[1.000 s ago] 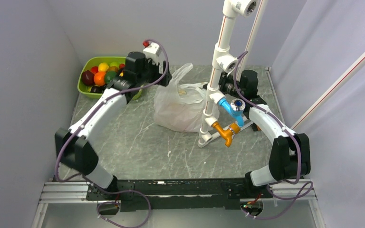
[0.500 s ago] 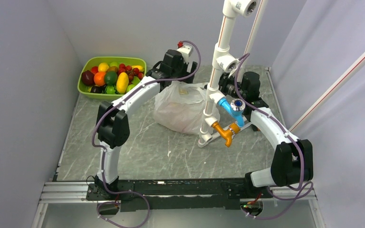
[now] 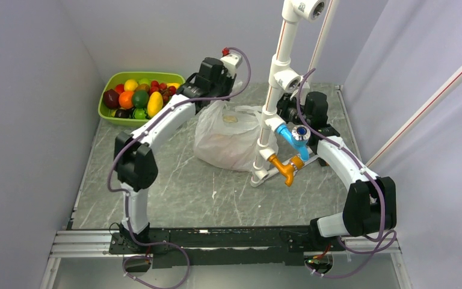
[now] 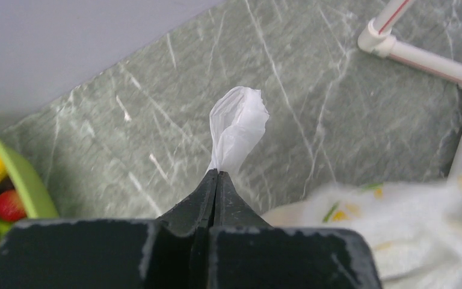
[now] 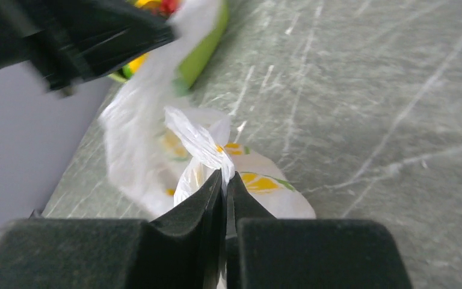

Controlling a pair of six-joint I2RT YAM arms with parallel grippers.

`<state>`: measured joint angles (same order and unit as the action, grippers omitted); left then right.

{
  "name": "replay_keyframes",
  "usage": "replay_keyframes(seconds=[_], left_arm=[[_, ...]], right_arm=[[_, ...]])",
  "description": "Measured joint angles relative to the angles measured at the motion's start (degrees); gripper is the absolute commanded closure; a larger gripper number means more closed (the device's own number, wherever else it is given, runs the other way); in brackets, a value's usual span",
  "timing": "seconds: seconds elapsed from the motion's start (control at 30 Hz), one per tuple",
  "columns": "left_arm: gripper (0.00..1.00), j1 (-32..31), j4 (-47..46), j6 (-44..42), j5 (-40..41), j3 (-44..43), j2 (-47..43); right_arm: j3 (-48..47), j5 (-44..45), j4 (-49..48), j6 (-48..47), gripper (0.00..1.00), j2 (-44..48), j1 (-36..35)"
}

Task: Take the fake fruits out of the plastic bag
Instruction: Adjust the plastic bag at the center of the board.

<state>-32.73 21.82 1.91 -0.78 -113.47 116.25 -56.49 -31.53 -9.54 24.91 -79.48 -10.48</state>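
The plastic bag (image 3: 228, 141), white with lemon prints, sits bulging at mid table. My left gripper (image 4: 216, 173) is shut on its twisted left handle (image 4: 237, 123), at the bag's far-left top (image 3: 212, 99). On the opposite side my right gripper (image 5: 224, 174) is shut on the other handle (image 5: 195, 138), above the bag's body (image 5: 264, 186). In the top view the right fingers are hidden behind the white pipe. The fake fruits are in the green tray; only a dull yellow patch (image 3: 231, 119) shows through the bag's film.
A lime-green tray (image 3: 147, 74) full of mixed fruits stands at the back left, close to the left arm. A white pipe stand (image 3: 275, 78) with blue and orange fittings (image 3: 286, 168) rises just right of the bag. Grey walls enclose the table.
The left arm swung from over the green tray to the bag, and its jaws went from open to shut on the left handle. The right arm kept its grip and place.
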Motion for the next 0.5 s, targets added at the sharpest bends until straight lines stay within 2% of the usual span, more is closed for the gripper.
replay_keyframes(seconds=[0.1,0.3,0.4,0.5], left_arm=[[1.0,0.13,-0.02,-1.51,0.11,8.17,-7.52],[1.0,0.79,-4.59,-0.17,-3.39,24.72,-25.42],[1.0,0.94,-8.41,2.23,-7.5,31.93,-31.34],[1.0,0.76,-9.99,4.04,-11.5,34.93,-31.54]], right_arm=[[-0.13,4.98,2.78,-0.33,0.67,0.07,0.0],[-2.73,7.3,6.23,-1.84,0.18,-0.24,0.0],[-5.81,5.27,6.8,-3.96,0.05,-1.97,-0.09],[-9.44,3.1,8.02,-6.62,0.01,-4.39,-0.28]])
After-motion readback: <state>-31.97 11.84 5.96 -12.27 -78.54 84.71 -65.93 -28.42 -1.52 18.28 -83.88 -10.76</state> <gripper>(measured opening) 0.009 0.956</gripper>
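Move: The left gripper already pinches the rim of the plastic bag, and the bag's body sits about 18 cm below it, some 8 cm back and 1 cm to its right; the green fruit bin is about 35 cm left and 13 cm ahead. From the right gripper, shut on the bag's other side, the body lies some 12 cm left, 2 cm ahead and 17 cm below, with the upright white pipe about 9 cm back and 2 cm left. Pull the left gripper back about 12 cm over the bag, fingers still shut on the rim, drifting left and rising some 5 cm before easing down a little at the end. Meanwhile open the right gripper wide to let go of the gathered plastic: dip it slightly right and down, then bring it up and forward, about 2.5 cm ahead overall. ##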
